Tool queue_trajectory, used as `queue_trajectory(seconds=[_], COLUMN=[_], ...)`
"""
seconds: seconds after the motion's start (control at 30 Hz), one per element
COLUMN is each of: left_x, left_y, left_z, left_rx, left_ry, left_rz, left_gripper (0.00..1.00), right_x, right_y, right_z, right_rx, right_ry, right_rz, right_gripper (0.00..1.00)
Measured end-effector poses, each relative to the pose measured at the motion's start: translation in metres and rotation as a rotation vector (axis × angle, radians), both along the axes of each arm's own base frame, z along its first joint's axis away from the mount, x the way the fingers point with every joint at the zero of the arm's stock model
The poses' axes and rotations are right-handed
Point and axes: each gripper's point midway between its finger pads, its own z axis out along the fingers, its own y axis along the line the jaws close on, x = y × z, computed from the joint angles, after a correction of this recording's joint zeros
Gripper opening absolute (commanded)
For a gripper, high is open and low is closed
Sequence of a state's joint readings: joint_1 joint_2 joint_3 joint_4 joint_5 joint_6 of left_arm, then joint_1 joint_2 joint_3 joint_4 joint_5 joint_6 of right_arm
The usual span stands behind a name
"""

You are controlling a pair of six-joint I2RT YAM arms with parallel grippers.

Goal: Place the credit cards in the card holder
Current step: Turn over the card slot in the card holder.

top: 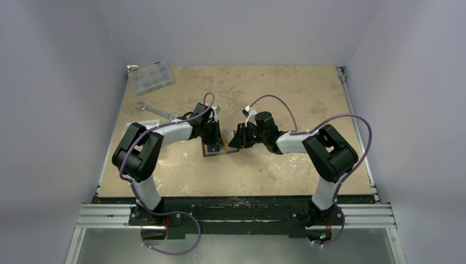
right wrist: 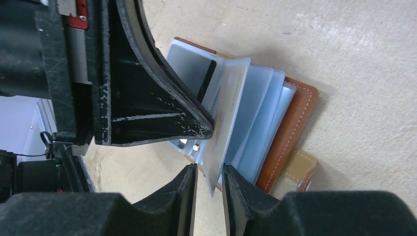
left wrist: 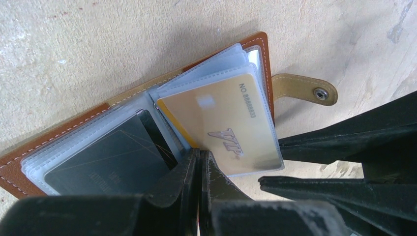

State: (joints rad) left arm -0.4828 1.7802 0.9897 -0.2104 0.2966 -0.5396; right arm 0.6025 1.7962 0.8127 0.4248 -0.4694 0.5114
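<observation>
The brown leather card holder (top: 209, 152) lies open on the table between both grippers, its clear sleeves fanned out. A gold credit card (left wrist: 226, 123) marked VIP sits in one sleeve, and a black credit card (left wrist: 110, 157) sits in a sleeve on the other side. My left gripper (left wrist: 200, 158) is shut, its tip pressed at the fold between those sleeves. My right gripper (right wrist: 210, 172) is open by a narrow gap, with the lower corner of the gold card's sleeve (right wrist: 223, 123) standing between its fingers. That sleeve is lifted upright against the left gripper's fingertips (right wrist: 199, 125).
The holder's tan snap strap (left wrist: 305, 91) sticks out on the side of the right gripper. A silver wrench (top: 156, 111) lies behind the left arm. A clear compartmented box (top: 150, 77) sits at the table's far left corner.
</observation>
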Motion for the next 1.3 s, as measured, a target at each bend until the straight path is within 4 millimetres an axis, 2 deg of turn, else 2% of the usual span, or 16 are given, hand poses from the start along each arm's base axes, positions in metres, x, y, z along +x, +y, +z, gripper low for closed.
queue_trajectory(seconds=[0.1, 0.2, 0.37, 0.57, 0.8, 0.9, 0.97, 1.03, 1.1, 1.17, 1.3], left_x=[-0.001, -0.003, -0.009, -0.007, -0.002, 0.000, 0.001, 0.002, 0.003, 0.002, -0.004], left_y=[0.000, 0.002, 0.009, 0.023, 0.062, 0.084, 0.096, 0.103, 0.104, 0.103, 0.094], left_z=[0.001, 0.003, 0.012, 0.042, 0.078, 0.092, 0.101, 0.107, 0.105, 0.097, 0.056], left_rx=[-0.003, -0.005, -0.006, -0.047, -0.048, -0.002, 0.028, 0.044, 0.047, 0.043, 0.030], left_ry=[0.002, 0.018, 0.039, 0.016, -0.038, -0.084, -0.124, -0.146, -0.145, -0.127, -0.026], left_rz=[0.001, 0.010, 0.024, 0.057, 0.142, 0.200, 0.233, 0.254, 0.259, 0.254, 0.221], left_gripper=[0.15, 0.23, 0.30, 0.33, 0.35, 0.39, 0.39, 0.40, 0.40, 0.40, 0.48], right_x=[-0.002, -0.002, -0.001, -0.001, 0.002, 0.001, -0.004, -0.014, -0.020, -0.017, -0.003], right_y=[0.004, 0.006, 0.009, 0.025, 0.058, 0.078, 0.092, 0.095, 0.095, 0.088, 0.058], right_z=[0.004, 0.007, 0.012, 0.027, 0.046, 0.044, 0.038, 0.031, 0.031, 0.036, 0.046], right_rx=[0.024, 0.036, 0.049, 0.074, 0.109, 0.119, 0.127, 0.123, 0.124, 0.127, 0.129], right_ry=[0.006, 0.013, 0.012, -0.012, -0.044, -0.034, -0.012, 0.021, 0.034, 0.027, 0.000], right_rz=[0.010, 0.012, 0.016, 0.052, 0.102, 0.135, 0.166, 0.187, 0.200, 0.188, 0.126], right_gripper=[0.40, 0.41, 0.42, 0.43, 0.48, 0.52, 0.58, 0.62, 0.63, 0.65, 0.65])
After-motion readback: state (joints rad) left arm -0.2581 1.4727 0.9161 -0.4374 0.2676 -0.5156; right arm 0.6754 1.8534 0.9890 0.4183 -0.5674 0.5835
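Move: From the left hand, shut and resting at the card holder's spine, the half-lifted card slot with the gold card has its middle about 2 cm right, 1 cm ahead and 1 cm higher; the dark card in the left pocket lies some 4 cm left, level front to back. From the right hand, whose parted fingers straddle the slot's outer near corner, the slot's middle is about 3 cm left, 2 cm ahead and 2 cm lower, and the strap 4 cm right, 2 cm ahead and 4 cm down. Sweep the right gripper left by about 9 cm, fingers parting further, rising and then dipping so the card slot is carried over the spine, then swing back right some 4 cm. Meanwhile lift the left fingertips off the spine and take them up and left out of the way, about 10 cm each, opening to nearly half, then start down again by the holder's left edge. ##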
